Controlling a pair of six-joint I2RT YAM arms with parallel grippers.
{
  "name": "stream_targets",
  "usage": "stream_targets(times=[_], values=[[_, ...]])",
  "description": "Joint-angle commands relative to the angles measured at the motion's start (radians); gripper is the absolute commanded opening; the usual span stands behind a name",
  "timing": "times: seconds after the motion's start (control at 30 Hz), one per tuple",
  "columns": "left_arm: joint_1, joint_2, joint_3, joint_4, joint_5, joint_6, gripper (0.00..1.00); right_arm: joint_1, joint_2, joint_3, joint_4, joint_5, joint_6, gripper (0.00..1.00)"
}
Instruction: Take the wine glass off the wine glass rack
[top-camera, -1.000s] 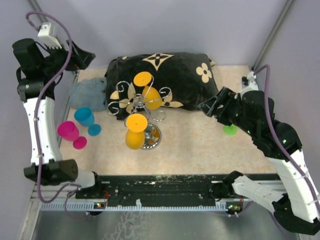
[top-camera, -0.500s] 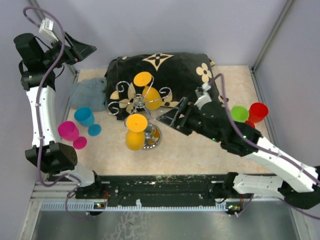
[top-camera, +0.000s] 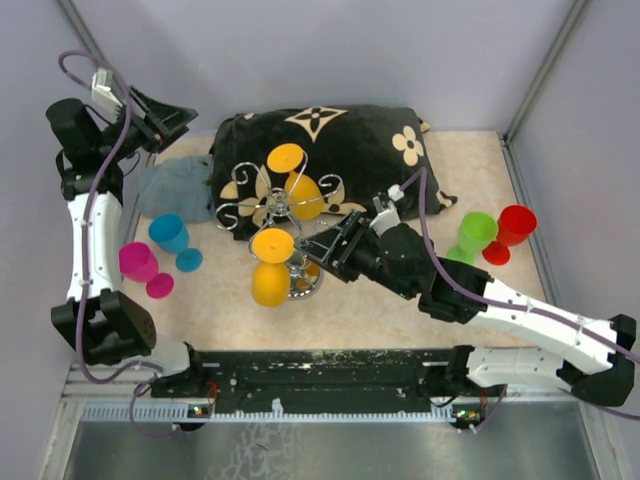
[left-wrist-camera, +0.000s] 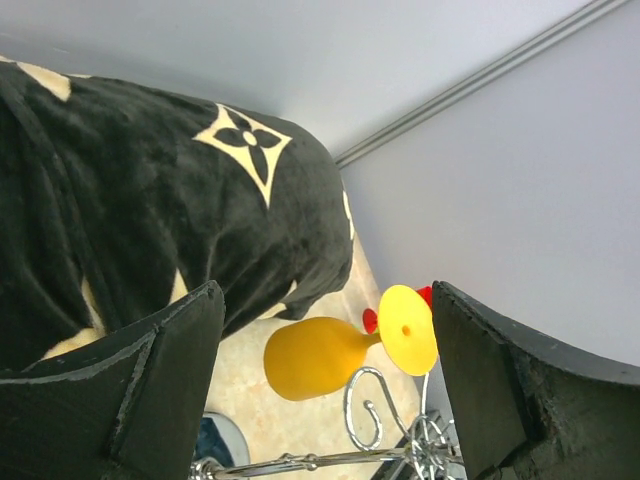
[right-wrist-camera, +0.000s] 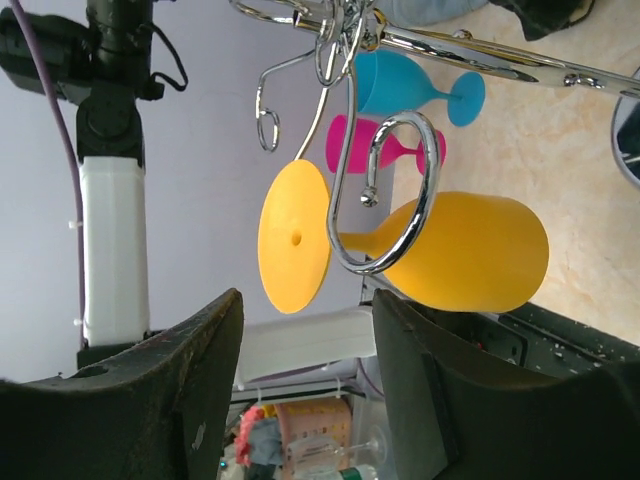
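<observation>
The silver wire wine glass rack (top-camera: 283, 207) stands mid-table on its round shiny base. Two yellow wine glasses hang from it upside down: one at the front (top-camera: 270, 263), one at the back (top-camera: 299, 187). My right gripper (top-camera: 314, 252) is open just right of the front glass, apart from it. In the right wrist view that glass (right-wrist-camera: 455, 255) hangs by its stem in a scroll hook of the rack (right-wrist-camera: 400, 190), beyond my open gripper (right-wrist-camera: 305, 390). My left gripper (top-camera: 170, 118) is open, high at the back left. Its view shows the back glass (left-wrist-camera: 325, 352) far off between the fingers (left-wrist-camera: 170, 380).
A black pillow with yellow flowers (top-camera: 345, 150) lies behind the rack, and a blue cloth (top-camera: 172, 187) to its left. A cyan glass (top-camera: 170, 235) and a pink glass (top-camera: 140, 265) stand at the left. A green glass (top-camera: 476, 232) and a red glass (top-camera: 513, 228) stand at the right.
My right arm has swung left from the table's right side up to the rack, uncovering the green and red glasses; its jaws have narrowed a little. The left arm shifted slightly.
</observation>
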Motion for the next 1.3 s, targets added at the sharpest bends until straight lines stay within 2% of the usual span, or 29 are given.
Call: stream_targets(times=[0.0, 0.33, 0.67, 1.27], values=[[0.011, -0.079, -0.034, 0.122, -0.002, -0.085, 0.89, 0.013, -0.006, -0.021, 0.128, 0.014, 0.051, 0.54], [0.014, -0.116, -0.073, 0.118, -0.003, -0.085, 0.89, 0.032, 0.039, -0.057, 0.218, 0.005, 0.082, 0.48], [0.018, -0.124, -0.075, 0.109, 0.008, -0.079, 0.88, 0.035, 0.05, -0.091, 0.247, -0.002, 0.105, 0.45], [0.02, -0.125, -0.087, 0.115, 0.027, -0.069, 0.88, 0.035, 0.073, -0.1, 0.287, -0.02, 0.11, 0.24]])
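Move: The front yellow glass hangs foot up, its middle about 7 cm to the left of my right hand, 1 cm ahead and 7 cm below; its foot is nearly level with my fingers. The rack's hub is some 8 cm ahead and 6 cm left, an empty chrome hook 3 cm ahead and 1 cm right, and the rear yellow glass about 16 cm ahead, 4 cm left. From my left hand the front glass is roughly 24 cm back, 17 cm right and 12 cm lower. I ease my right hand about 3 cm left towards the front yellow glass's foot, past the empty hook, then sink 1.5 cm, bringing the foot's near rim between my fingertips as they close from half open to about a quarter. My left hand, still wide open, backs off and rises some 2.5 cm each way. ##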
